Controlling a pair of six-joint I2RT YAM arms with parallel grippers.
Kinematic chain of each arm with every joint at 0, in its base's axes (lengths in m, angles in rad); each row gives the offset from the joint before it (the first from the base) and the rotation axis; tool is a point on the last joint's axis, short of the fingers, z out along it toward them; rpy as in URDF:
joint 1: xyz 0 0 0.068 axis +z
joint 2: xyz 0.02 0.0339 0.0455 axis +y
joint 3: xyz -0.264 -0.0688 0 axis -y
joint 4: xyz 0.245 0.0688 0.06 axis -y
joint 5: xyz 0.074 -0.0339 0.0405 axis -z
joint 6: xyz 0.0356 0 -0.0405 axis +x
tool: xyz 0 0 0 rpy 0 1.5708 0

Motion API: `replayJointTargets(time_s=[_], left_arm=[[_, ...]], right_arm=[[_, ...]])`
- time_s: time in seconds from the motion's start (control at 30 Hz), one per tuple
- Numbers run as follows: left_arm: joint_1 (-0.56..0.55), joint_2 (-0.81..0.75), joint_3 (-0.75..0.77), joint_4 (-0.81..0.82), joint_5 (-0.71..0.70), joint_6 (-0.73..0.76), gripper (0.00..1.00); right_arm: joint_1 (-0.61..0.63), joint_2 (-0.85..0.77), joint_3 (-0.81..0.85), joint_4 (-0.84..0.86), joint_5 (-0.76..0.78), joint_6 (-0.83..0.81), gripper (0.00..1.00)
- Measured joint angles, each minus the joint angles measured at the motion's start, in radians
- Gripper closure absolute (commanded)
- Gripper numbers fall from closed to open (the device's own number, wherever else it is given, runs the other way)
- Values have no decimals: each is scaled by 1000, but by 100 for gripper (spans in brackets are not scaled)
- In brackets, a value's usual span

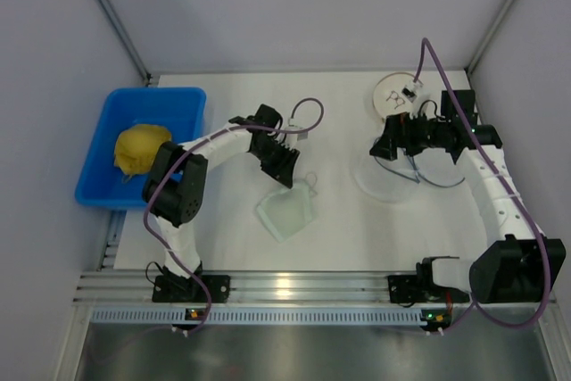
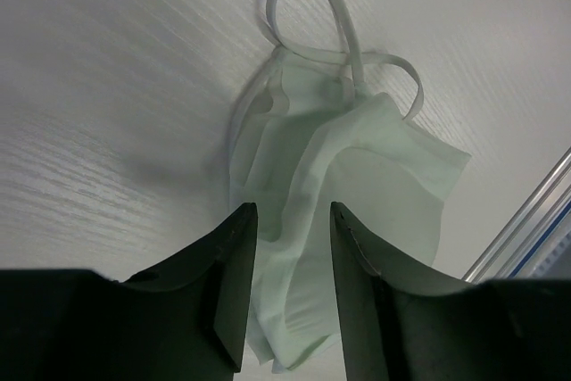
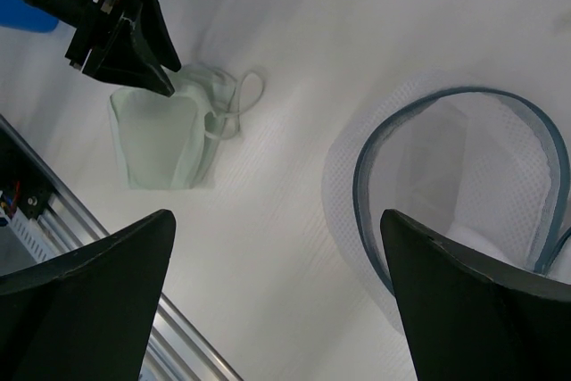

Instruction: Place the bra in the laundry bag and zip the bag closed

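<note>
The pale mint-green bra (image 1: 287, 211) lies folded on the white table left of centre, its thin straps looping away from it (image 2: 308, 6). My left gripper (image 1: 285, 181) is down over the bra's far end. Its jaws stand apart with a fold of the bra's fabric (image 2: 357, 167) between the fingertips (image 2: 239, 229), and a gap shows on both sides. The round white mesh laundry bag (image 1: 388, 180) lies right of centre, its dark zipper rim (image 3: 361, 176) gaping open. My right gripper (image 1: 385, 147) hangs wide open above the bag's left edge, holding nothing; the bra (image 3: 161, 144) shows beyond it.
A blue bin (image 1: 192, 100) at the left holds a yellow cloth lump (image 1: 138, 149). A white disc with small dark marks (image 1: 397, 95) sits at the back right. An aluminium rail (image 1: 294, 287) runs along the table's near edge. Grey walls enclose the table.
</note>
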Motion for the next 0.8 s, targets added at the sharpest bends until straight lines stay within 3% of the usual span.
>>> replayJointTargets(time_s=[0.33, 0.43, 0.63, 0.8], left_arm=[[5, -9, -15, 1, 23, 12, 80], [6, -9, -25, -1, 36, 18, 100], [49, -16, 13, -28, 29, 23, 100], [167, -29, 220, -60, -23, 65, 100]], right_arm=[[0, 0, 0, -8, 0, -9, 1], [-2, 1, 0, -16, 0, -16, 0], [-6, 6, 2, -24, 0, -19, 1], [-7, 23, 8, -24, -1, -18, 1]])
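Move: The bra lies flat right under the left fingers, its middle about 6 cm back from that hand, level sideways and some 2 cm down. The open mesh laundry bag lies roughly 31 cm to the left hand's right and 5 cm farther out, and the blue basket some 37 cm to its left and 9 cm ahead. From the right hand, the bra is about 22 cm left, 6 cm back and 18 cm below. The bra's far edge, between the half-open left fingers, gets pinched as they close fully, the hand staying nearly in place low over the table. Then the left hand sweeps off quickly, forward about 9 cm while rising 7 cm and easing some 4 cm left, away from the laundry bag, carrying the bra along and tipping its fingertips up and forward about 15 degrees. ##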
